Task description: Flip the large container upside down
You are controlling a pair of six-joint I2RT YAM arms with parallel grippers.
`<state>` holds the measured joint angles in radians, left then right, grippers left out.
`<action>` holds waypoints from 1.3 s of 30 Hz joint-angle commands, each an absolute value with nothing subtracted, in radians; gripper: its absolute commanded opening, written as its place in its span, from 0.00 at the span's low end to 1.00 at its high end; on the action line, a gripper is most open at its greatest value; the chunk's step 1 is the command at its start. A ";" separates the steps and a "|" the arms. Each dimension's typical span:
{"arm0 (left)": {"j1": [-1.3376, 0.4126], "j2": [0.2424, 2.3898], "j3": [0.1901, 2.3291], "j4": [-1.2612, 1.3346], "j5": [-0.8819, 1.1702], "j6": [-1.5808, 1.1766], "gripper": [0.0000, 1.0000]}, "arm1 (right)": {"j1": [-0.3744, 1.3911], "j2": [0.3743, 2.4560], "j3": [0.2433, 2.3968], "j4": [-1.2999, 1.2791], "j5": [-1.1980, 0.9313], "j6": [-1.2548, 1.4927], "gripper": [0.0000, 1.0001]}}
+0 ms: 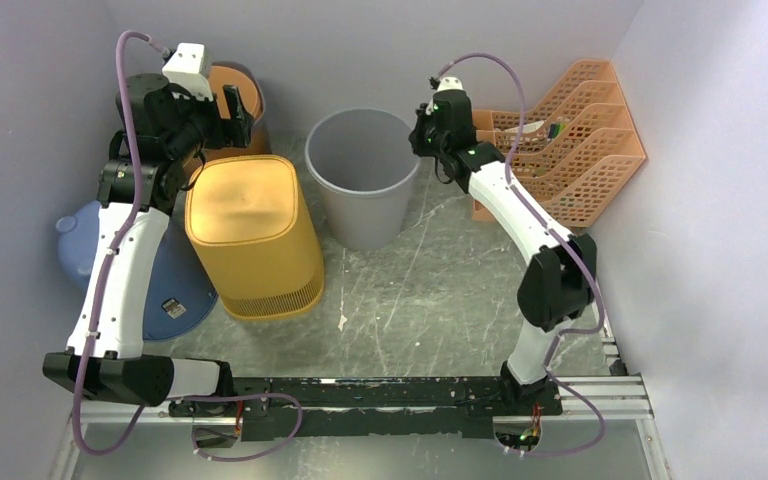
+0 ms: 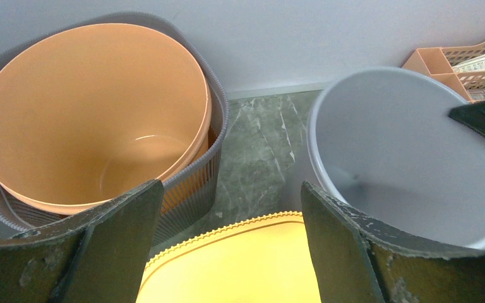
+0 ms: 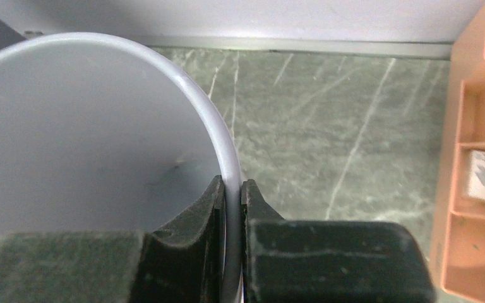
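A large grey bin [image 1: 363, 150] stands upright, mouth up, at the back middle of the table. It also shows in the left wrist view [image 2: 404, 158] and the right wrist view [image 3: 69, 126]. My right gripper [image 1: 422, 135] [image 3: 232, 189] is shut on the bin's right rim, one finger inside and one outside. My left gripper [image 1: 222, 118] [image 2: 230, 186] is open and empty, hovering above the far edge of a yellow container [image 1: 250, 230] [image 2: 240, 265] that stands with its flat base up.
An orange bucket [image 1: 240, 85] [image 2: 101, 107] nested in a grey ribbed basket [image 2: 218, 126] stands at the back left. A blue round lid [image 1: 175, 280] lies at the left. An orange file rack [image 1: 570, 140] [image 3: 480, 158] stands at the right wall.
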<state>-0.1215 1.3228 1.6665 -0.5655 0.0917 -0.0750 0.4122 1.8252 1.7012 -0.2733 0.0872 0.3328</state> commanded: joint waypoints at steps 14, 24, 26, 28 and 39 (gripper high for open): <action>-0.130 1.280 1.642 -0.550 0.090 -0.085 0.91 | 0.417 1.591 1.634 -0.421 0.215 0.210 0.32; -0.130 1.275 1.626 -0.547 0.089 -0.088 0.91 | 0.419 1.493 1.584 -0.439 0.244 0.163 0.57; -0.130 1.277 1.621 -0.541 0.093 -0.094 0.91 | 0.433 1.479 1.596 -0.444 0.160 0.126 0.55; -0.130 1.278 1.616 -0.535 0.100 -0.101 0.91 | 0.457 1.486 1.638 -0.483 0.074 0.078 0.55; -0.130 1.288 1.583 -0.513 0.101 -0.112 0.91 | 0.730 1.540 1.676 -0.589 -0.127 -0.115 0.52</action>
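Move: The grey container, its right rim already pinched in the right hand, has its middle some 11 cm to that hand's left, about level fore and aft and 13 cm below. The upturned yellow container stands roughly 23 cm to the left of the grey one and 10 cm nearer the robot. The orange rack lies about 32 cm to the hand's right and 3 cm ahead, low down. From the left hand the grey container is some 7 cm ahead, 21 cm right and 28 cm below. The grey container is drawn by its rim some 4 cm back and as far to the right, before the right fingers open to about half and let go. The right hand climbs clear, then swings back and left round to the near side of the mouth, ending some 7 cm higher than it began and turned about 30 degrees counter-clockwise. ##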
